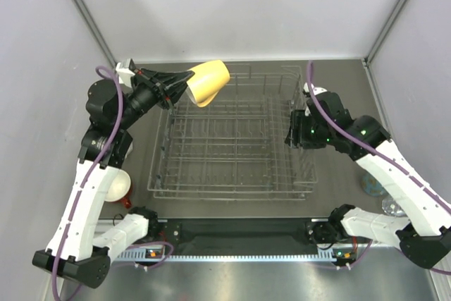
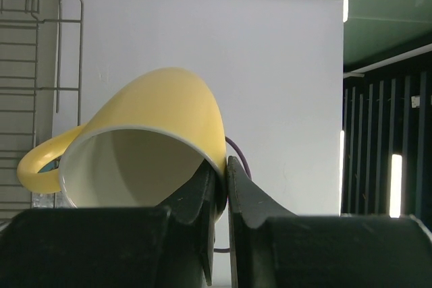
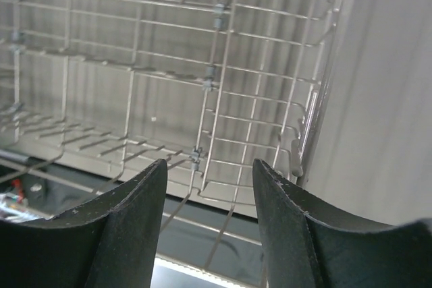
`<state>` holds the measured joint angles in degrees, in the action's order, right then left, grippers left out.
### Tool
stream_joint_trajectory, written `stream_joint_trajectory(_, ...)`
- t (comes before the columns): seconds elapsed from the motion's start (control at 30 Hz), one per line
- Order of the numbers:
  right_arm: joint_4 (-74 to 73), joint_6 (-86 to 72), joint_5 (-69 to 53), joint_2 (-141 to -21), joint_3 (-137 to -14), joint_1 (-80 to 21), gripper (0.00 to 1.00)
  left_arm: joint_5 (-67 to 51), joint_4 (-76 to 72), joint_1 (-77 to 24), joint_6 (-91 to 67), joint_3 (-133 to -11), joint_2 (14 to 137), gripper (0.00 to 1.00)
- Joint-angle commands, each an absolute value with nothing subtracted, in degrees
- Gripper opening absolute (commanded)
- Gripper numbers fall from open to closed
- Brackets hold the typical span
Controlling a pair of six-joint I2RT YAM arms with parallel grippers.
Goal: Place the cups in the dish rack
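Note:
My left gripper (image 1: pixel 184 84) is shut on the rim of the yellow mug (image 1: pixel 208 81) and holds it tilted in the air above the back left corner of the dish rack (image 1: pixel 232 192). In the left wrist view the fingers (image 2: pixel 226 166) pinch the mug's wall (image 2: pixel 162 109), with its handle to the left. My right gripper (image 1: pixel 289 132) is open and empty at the rack's right side; the right wrist view (image 3: pixel 209 166) shows rack wires (image 3: pixel 223 85) beyond it. A red cup with white inside (image 1: pixel 116 185) sits left of the rack, partly behind my left arm. The rack holds no cups.
A blue mug (image 1: pixel 372 187) and a clear glass (image 1: pixel 392 207) stand at the right, partly hidden by my right arm. Grey walls close in the back and both sides. The arm bases and a black rail run along the near edge.

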<state>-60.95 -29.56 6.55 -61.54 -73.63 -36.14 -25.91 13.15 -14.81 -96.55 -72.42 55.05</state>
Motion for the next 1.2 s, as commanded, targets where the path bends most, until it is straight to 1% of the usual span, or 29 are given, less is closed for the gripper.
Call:
stream_joint_trajectory(0.0,-70.49,-27.42,13.97,-61.79,-73.65,-35.07,0.55,-26.19,2.99,-15.47,-98.88,-72.69,54.58,0.00)
stream_joint_trajectory(0.17,-71.63,-25.40,16.26,-61.96,-75.58,-34.28,0.58,-25.93,0.71,-16.17,-100.19,-70.85,55.02,0.00)
stream_joint_trajectory(0.23,-71.37,-22.95,14.95,-61.96,-77.69,-34.10,0.63,-25.75,-1.04,-16.70,-100.81,-70.40,55.37,0.00)
stream_joint_trajectory(0.33,-67.60,-19.62,8.19,-60.47,-81.03,-34.10,0.70,-25.84,-2.63,-17.84,-101.68,-70.31,56.42,0.00)
stream_joint_trajectory(0.37,-66.28,-18.82,3.65,-60.12,-81.91,-34.01,0.72,-25.67,-4.20,-18.19,-102.12,-70.31,56.60,0.00)
stream_joint_trajectory(0.4,-64.53,-18.20,1.60,-59.86,-83.83,-34.10,0.75,-25.40,-5.09,-19.15,-103.17,-70.31,57.21,0.00)
stream_joint_trajectory(0.57,-59.69,-16.26,-10.86,-60.99,-89.38,-34.10,0.80,-22.77,-9.22,-23.20,-105.73,-71.28,59.23,0.00)
stream_joint_trajectory(0.6,-58.55,-16.00,-12.73,-61.61,-90.69,-34.19,0.82,-21.98,-10.62,-24.60,-106.17,-71.45,59.59,0.00)
stream_joint_trajectory(0.63,-55.58,-16.00,-14.66,-61.70,-90.88,-34.10,0.83,-21.54,-11.50,-25.48,-107.13,-71.54,60.29,0.00)
stream_joint_trajectory(0.67,-53.11,-15.91,-19.64,-61.79,-90.53,-34.10,0.85,-20.92,-12.56,-26.36,-107.66,-71.46,60.73,0.00)
stream_joint_trajectory(0.7,-49.08,-16.08,-22.12,-61.96,-90.44,-34.19,0.88,-20.22,-14.40,-28.02,-108.71,-71.46,61.34,0.00)
stream_joint_trajectory(0.77,-44.76,-16.70,-29.05,-62.49,-90.26,-34.19,0.89,-19.86,-16.16,-29.70,-109.68,-71.63,62.22,0.00)
stream_joint_trajectory(0.87,-37.21,-18.10,-34.08,-62.58,-87.99,-34.10,0.93,-18.02,-20.29,-32.86,-111.09,-71.54,63.45,0.00)
stream_joint_trajectory(0.93,-33.85,-18.98,-35.24,-61.88,-86.41,-34.19,0.96,-16.18,-23.36,-35.24,-111.97,-71.37,63.89,0.00)
stream_joint_trajectory(1.07,-24.73,-20.82,-39.27,-59.34,-81.31,-34.10,0.97,-12.67,-30.03,-39.19,-113.81,-70.40,64.51,0.00)
stream_joint_trajectory(1.17,-21.10,-22.23,-40.78,-57.23,-78.24,-34.10,0.97,-11.96,-33.12,-41.39,-114.78,-70.58,65.21,0.00)
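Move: Nearly 25 cm to the left hand's right, about 24 cm below and 5 cm back, the right gripper rests against the dish rack; the left hand already holds the yellow cup. From the right hand, that cup is roughly 20 cm to the left, 8 cm ahead and 24 cm up. The dish rack's middle lies level with the right hand, about 15 cm to its left and 5 cm below. Pushing the dish rack's right side some 3 cm farther right, the right hand then comes away, rising about 16 cm and swinging left towards the yellow cup, its fingers spreading wide and turning from downward to nearly level, pointing left. Meanwhile the left hand keeps its pinch on the cup's rim and carries the cup about 11 cm right, then also up, turning clockwise some 20 degrees. ##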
